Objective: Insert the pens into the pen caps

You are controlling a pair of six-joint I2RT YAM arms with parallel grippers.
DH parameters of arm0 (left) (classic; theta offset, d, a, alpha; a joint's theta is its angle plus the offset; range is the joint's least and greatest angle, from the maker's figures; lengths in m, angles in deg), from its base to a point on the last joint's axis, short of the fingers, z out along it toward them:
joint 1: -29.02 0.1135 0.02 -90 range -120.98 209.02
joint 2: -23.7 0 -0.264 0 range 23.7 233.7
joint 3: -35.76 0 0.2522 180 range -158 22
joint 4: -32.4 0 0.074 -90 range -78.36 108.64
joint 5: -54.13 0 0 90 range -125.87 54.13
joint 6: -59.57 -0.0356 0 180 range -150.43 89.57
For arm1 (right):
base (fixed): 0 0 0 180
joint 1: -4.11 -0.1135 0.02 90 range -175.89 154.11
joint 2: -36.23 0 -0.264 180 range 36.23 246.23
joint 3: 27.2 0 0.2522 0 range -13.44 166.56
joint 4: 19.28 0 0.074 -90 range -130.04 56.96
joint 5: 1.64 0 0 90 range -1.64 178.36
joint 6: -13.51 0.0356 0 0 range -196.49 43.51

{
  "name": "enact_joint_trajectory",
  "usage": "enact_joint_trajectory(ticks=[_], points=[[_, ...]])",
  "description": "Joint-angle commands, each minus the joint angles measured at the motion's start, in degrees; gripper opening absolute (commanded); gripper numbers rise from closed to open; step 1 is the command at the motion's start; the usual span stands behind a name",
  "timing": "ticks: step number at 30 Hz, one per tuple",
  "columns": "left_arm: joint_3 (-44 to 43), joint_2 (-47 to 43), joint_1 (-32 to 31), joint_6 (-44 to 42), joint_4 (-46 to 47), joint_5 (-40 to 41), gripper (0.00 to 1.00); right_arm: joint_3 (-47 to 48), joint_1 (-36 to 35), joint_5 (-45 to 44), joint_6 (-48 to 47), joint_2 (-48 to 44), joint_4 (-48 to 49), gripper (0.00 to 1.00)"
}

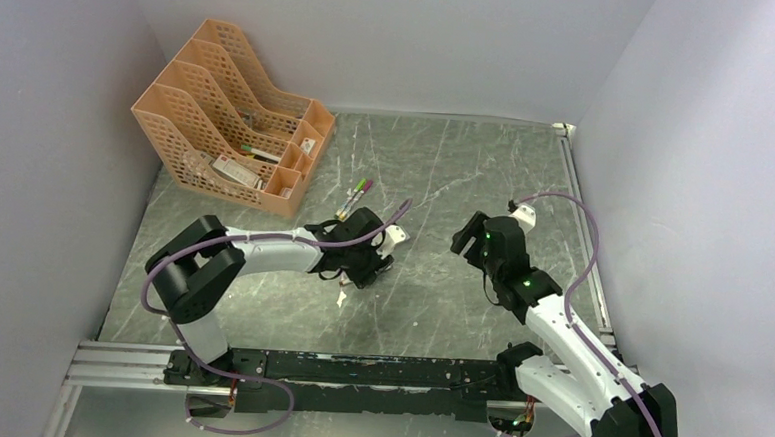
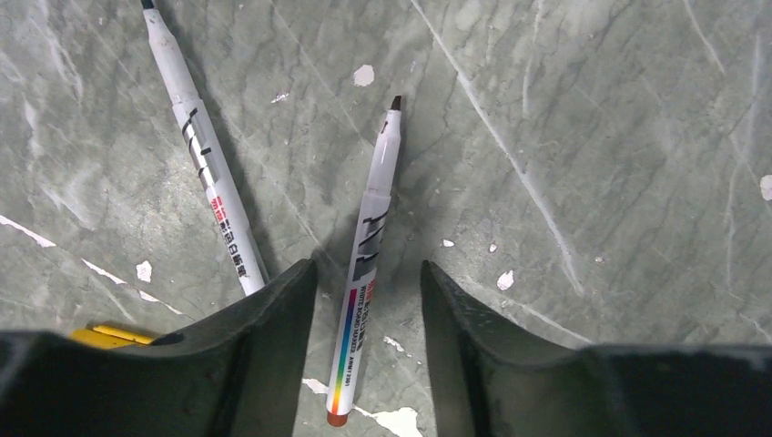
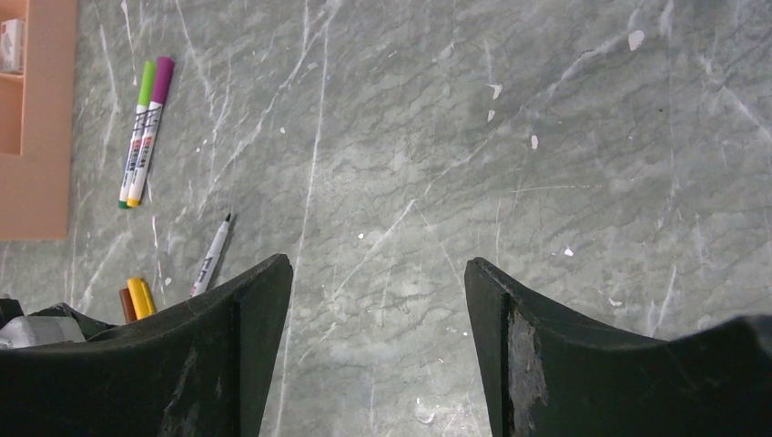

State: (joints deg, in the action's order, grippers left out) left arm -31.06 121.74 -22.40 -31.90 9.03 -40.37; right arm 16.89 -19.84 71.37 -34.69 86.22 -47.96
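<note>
My left gripper is open and low over the table, its jaws on either side of an uncapped white pen with an orange end; they do not squeeze it. A second uncapped pen lies to the left. A yellow cap shows by the left finger. My right gripper is open and empty above bare table. The right wrist view shows two capped pens, with green and purple caps, an uncapped pen, a yellow cap and an orange cap. In the top view the left gripper hides the loose pens.
An orange mesh desk organizer stands at the back left and holds pens and small items. The two capped pens lie just to the right of it. A white scrap lies near the left gripper. Grey walls close in the table.
</note>
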Motion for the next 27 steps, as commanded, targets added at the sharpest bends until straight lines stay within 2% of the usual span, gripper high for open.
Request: enact_joint_trajectory(ticks=[1, 3, 7, 9, 11, 15, 18, 21, 24, 27], points=[[-1.74, 2.02, -1.14, -0.48, -1.30, 2.17, 0.52, -0.87, 0.63, 0.58, -0.67, -0.27, 0.43, 0.69], [-1.47, 2.59, -1.60, -0.77, -1.47, 3.00, 0.42, -1.01, 0.62, 0.48, -0.79, -0.21, 0.49, 0.69], [-1.06, 4.44, -3.11, -0.85, -2.02, 5.39, 0.31, -0.80, 0.74, 0.25, -1.17, 0.25, 0.34, 0.68], [-1.17, 5.29, -3.75, -0.15, -2.00, 5.95, 0.16, -0.71, 0.78, 0.36, -1.28, 0.27, 0.47, 0.68], [-1.29, 5.58, -4.17, 0.55, -1.46, 5.44, 0.07, -0.55, 0.89, 0.93, -1.16, 0.36, 0.78, 0.68], [-1.20, 3.86, -4.22, 2.36, 0.75, 2.94, 0.07, -1.17, 1.30, 6.11, 0.52, 0.42, 3.56, 0.66], [-1.15, 0.48, -4.22, 4.17, 3.92, 0.27, 0.07, -3.26, 1.40, 15.19, 3.69, 1.03, 9.44, 0.65], [-0.79, -3.55, -4.22, 6.73, 8.84, -3.23, 0.07, -6.13, 1.44, 22.17, 7.40, 1.19, 17.08, 0.71], [-0.44, -6.59, -4.22, 8.91, 15.08, -7.60, 0.07, -10.31, 1.36, 24.32, 11.39, -2.29, 27.02, 0.70], [0.27, -8.58, -4.35, 11.53, 20.36, -9.02, 0.07, -10.12, 1.31, 24.13, 11.35, -3.11, 27.22, 0.68]])
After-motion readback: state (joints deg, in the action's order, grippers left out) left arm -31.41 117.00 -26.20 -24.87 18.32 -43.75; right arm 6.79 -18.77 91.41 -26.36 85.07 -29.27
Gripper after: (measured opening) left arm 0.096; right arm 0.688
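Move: The brown-ended pen lies almost under the left hand, between its open fingers: about 1 cm to the right and 1 cm below. The second loose pen lies some 5 cm ahead of that hand and 1 cm to its right. The yellow cap is about 5 cm ahead and 5 cm to its left, the brown cap 5 cm ahead and 7 cm left. From the right hand the brown-ended pen is roughly 19 cm left, 4 cm back and 11 cm below. The left fingers close on the brown-ended pen near its middle while the hand edges about 1 cm right. The hand then lifts the pen some 6 cm and carries it about 5 cm right, its fingers swinging up some 15 degrees towards the right hand. The empty, open right hand waits, then comes about 6 cm left towards the pen, rolling its left side up some 20 degrees and turning a little counter-clockwise. ##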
